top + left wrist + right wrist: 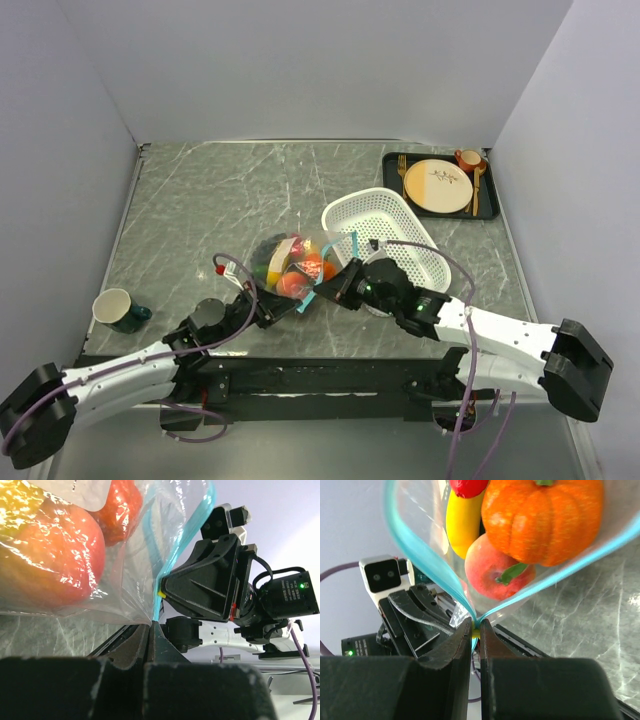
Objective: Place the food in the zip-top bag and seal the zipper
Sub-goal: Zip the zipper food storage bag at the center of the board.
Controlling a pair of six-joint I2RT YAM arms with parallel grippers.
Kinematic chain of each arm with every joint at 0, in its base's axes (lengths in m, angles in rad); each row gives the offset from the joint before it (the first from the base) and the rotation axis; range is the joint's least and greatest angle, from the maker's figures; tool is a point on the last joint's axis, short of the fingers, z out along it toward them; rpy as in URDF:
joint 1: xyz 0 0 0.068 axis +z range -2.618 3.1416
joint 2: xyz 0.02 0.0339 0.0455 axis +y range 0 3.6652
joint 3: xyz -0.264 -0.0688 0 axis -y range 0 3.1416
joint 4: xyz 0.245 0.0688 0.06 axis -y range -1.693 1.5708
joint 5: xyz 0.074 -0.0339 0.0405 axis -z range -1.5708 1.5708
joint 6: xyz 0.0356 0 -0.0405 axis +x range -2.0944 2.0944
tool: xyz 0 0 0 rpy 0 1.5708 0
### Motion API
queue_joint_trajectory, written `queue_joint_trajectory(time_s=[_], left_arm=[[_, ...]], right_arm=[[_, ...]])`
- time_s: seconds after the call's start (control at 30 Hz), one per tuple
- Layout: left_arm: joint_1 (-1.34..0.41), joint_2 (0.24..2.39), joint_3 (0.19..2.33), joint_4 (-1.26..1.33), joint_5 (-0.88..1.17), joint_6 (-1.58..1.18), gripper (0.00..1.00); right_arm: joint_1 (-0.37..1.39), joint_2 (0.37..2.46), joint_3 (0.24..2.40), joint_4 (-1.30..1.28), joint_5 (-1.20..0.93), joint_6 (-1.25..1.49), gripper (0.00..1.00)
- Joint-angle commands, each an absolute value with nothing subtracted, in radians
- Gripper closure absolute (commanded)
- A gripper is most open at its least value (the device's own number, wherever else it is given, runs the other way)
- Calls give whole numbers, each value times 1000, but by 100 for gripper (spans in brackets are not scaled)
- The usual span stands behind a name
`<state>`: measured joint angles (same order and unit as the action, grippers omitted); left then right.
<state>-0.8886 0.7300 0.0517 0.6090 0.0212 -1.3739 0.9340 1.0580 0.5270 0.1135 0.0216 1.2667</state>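
The zip-top bag [285, 255] lies between both arms with the food [302, 270] inside it. In the right wrist view I see an orange pumpkin [542, 515], a peach [495, 567], a yellow banana [461, 517] and a red chili [467, 485] through the mouth. The teal zipper [417, 557] splits into two strips that spread apart above my right gripper [476, 626], which is shut on a small yellow slider at the zipper's end. My left gripper [149, 626] is shut on the bag's lower corner, just below the zipper [175, 550], close to the right gripper [327, 290].
A white perforated basket [385, 235] stands just behind the right arm. A dark tray [392, 170] at the back right holds a beige plate [438, 185], cutlery and an orange cup [468, 158]. A dark green mug [118, 310] sits at the left edge.
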Motion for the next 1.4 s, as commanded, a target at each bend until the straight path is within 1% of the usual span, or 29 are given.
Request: queue_joint_trajectory(time_s=[0.0, 0.23, 0.43, 0.7, 0.97, 1.33, 1.37], left_arm=[[-891, 654, -25, 545, 74, -1358, 99], [-891, 532, -29, 428, 51, -1367, 99], [-891, 474, -12, 341, 26, -1361, 99], [-891, 456, -6, 284, 14, -1351, 99], [-890, 448, 83, 175, 3, -1307, 99], [-890, 411, 87, 97, 3, -1316, 99], [-888, 410, 87, 83, -23, -1313, 99]], right_arm=[[873, 1014, 572, 83, 161, 1223, 100], [819, 994, 578, 71, 155, 1190, 100], [761, 994, 601, 32, 140, 1146, 100], [666, 1008, 627, 12, 100, 1072, 100], [614, 1048, 687, -18, 89, 988, 100], [482, 1121, 736, -23, 20, 919, 100], [476, 1130, 741, -21, 14, 916, 100]])
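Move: The right gripper already pinches the slider. From it, the far end of the bag's zipper lies about 12 cm ahead and 9 cm to the right, near its own height. The orange pumpkin sits some 4 cm ahead, 1 cm right and 5 cm below, and the white basket's middle 9 cm ahead, 16 cm right and 6 cm below. From the left gripper, shut on the near corner, that far end is roughly 15 cm ahead and 13 cm right. Keep the right fingers pinched on the slider and draw it along the zipper towards the far end, about 10 cm forward and 9 cm right at near-constant height, rolling the left side of the hand down and turning slightly clockwise, some 15-20 degrees in all. Keep the left gripper shut on the near corner and ease it away, about 2.5 cm left and a little back, rising slightly before sinking to some 2 cm lower. ##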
